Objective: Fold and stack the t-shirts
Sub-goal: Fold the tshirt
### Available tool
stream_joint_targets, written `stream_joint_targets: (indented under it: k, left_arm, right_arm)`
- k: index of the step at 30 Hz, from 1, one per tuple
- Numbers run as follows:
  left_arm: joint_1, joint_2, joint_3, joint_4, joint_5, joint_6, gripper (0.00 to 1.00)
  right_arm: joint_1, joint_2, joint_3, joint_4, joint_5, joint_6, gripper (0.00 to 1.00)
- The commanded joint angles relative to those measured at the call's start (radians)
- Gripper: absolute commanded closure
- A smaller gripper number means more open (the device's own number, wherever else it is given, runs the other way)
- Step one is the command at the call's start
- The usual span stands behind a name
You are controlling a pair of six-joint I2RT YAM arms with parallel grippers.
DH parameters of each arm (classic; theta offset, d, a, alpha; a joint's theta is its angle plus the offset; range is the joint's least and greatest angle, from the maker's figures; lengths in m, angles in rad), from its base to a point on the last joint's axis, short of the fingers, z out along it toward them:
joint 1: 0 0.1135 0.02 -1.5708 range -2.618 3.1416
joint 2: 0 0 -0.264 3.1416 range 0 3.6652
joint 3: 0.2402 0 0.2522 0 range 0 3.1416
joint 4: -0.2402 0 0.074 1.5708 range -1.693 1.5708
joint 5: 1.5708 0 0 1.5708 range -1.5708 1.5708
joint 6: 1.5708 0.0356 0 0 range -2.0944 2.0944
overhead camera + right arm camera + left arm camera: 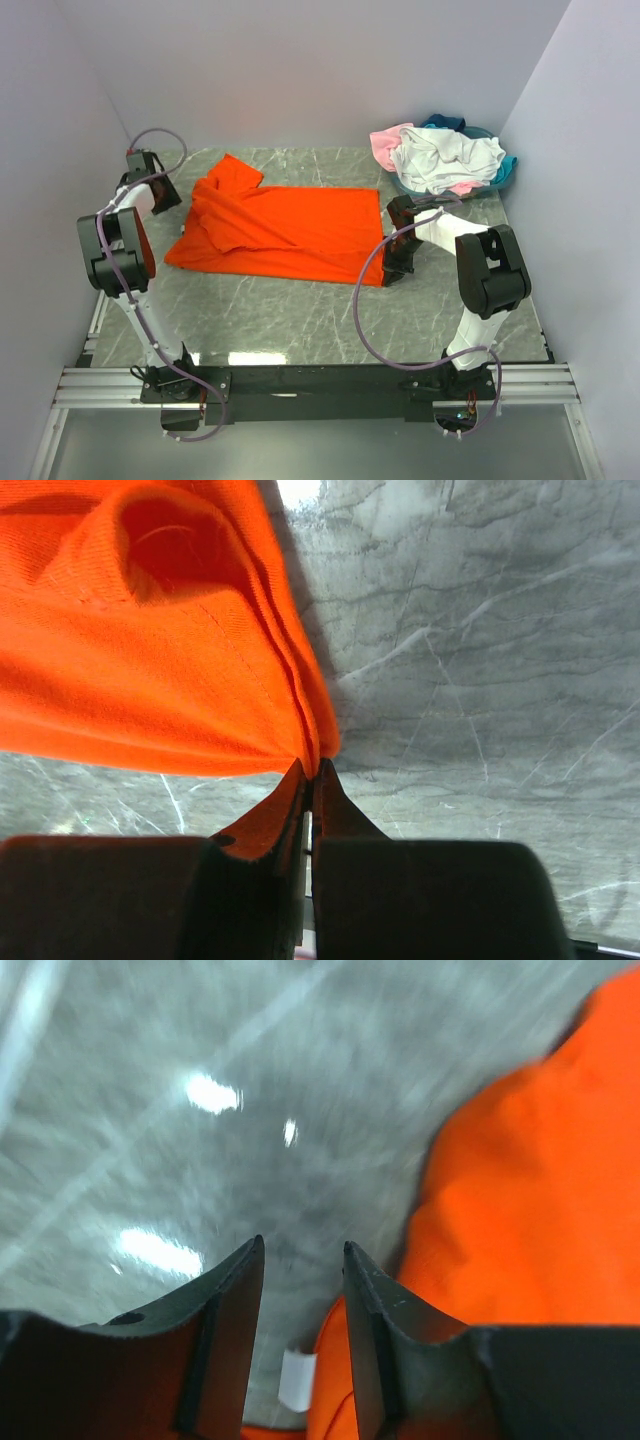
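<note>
A bright orange t-shirt (285, 230) lies spread on the marble table (300, 320), with its left part bunched into folds. My left gripper (165, 195) is at the shirt's far left edge. In the blurred left wrist view this gripper (300, 1245) is open, with bare table between the fingers. The orange t-shirt (520, 1200) is just to their right, and its white tag (297, 1380) is below. My right gripper (392, 268) is at the shirt's near right corner. It is shut (313, 767) on a pinched hem of the orange t-shirt (150, 630). More t-shirts (445, 155), white, pink and teal, lie heaped at the back right.
White walls close in the table on the left, back and right. The heap of shirts fills the back right corner. Grey marble shows in front of the orange shirt, up to the arm bases (320, 385) at the near edge.
</note>
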Motion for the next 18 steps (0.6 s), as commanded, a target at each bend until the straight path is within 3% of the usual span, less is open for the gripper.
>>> stream_joint_targets:
  k: [1,18]
  left_arm:
    - [-0.005,0.001,-0.056,0.021,0.043,0.0,0.56]
    - [-0.066,-0.004,-0.106,0.026,0.098,-0.064,0.56]
  right_arm:
    - [0.008,0.009,-0.045,-0.022,0.046,-0.008,1.0]
    - [0.012,0.019,-0.038,-0.02,0.04,-0.011,1.0]
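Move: The t-shirt's bunched left edge, which the open left gripper goes for, lies about 5 cm to its right, 3 cm back and 5 cm below; the white tag by it sits some 6 cm back and 1 cm right. The t-shirt's raised sleeve is about 12 cm ahead and 15 cm right, its near-left corner 16 cm back and 2 cm left. From the right gripper that bunched edge lies roughly 51 cm left and 21 cm ahead, at about table height. Bring the left gripper down about 4 cm while drawing it back some 2.5 cm, then sweep it right, level and low, towards the t-shirt's left edge until the fingertips are at the fold, easing slightly forward. Leave its fingers about half open. Keep the right gripper still and shut on the t-shirt's near-right corner. ##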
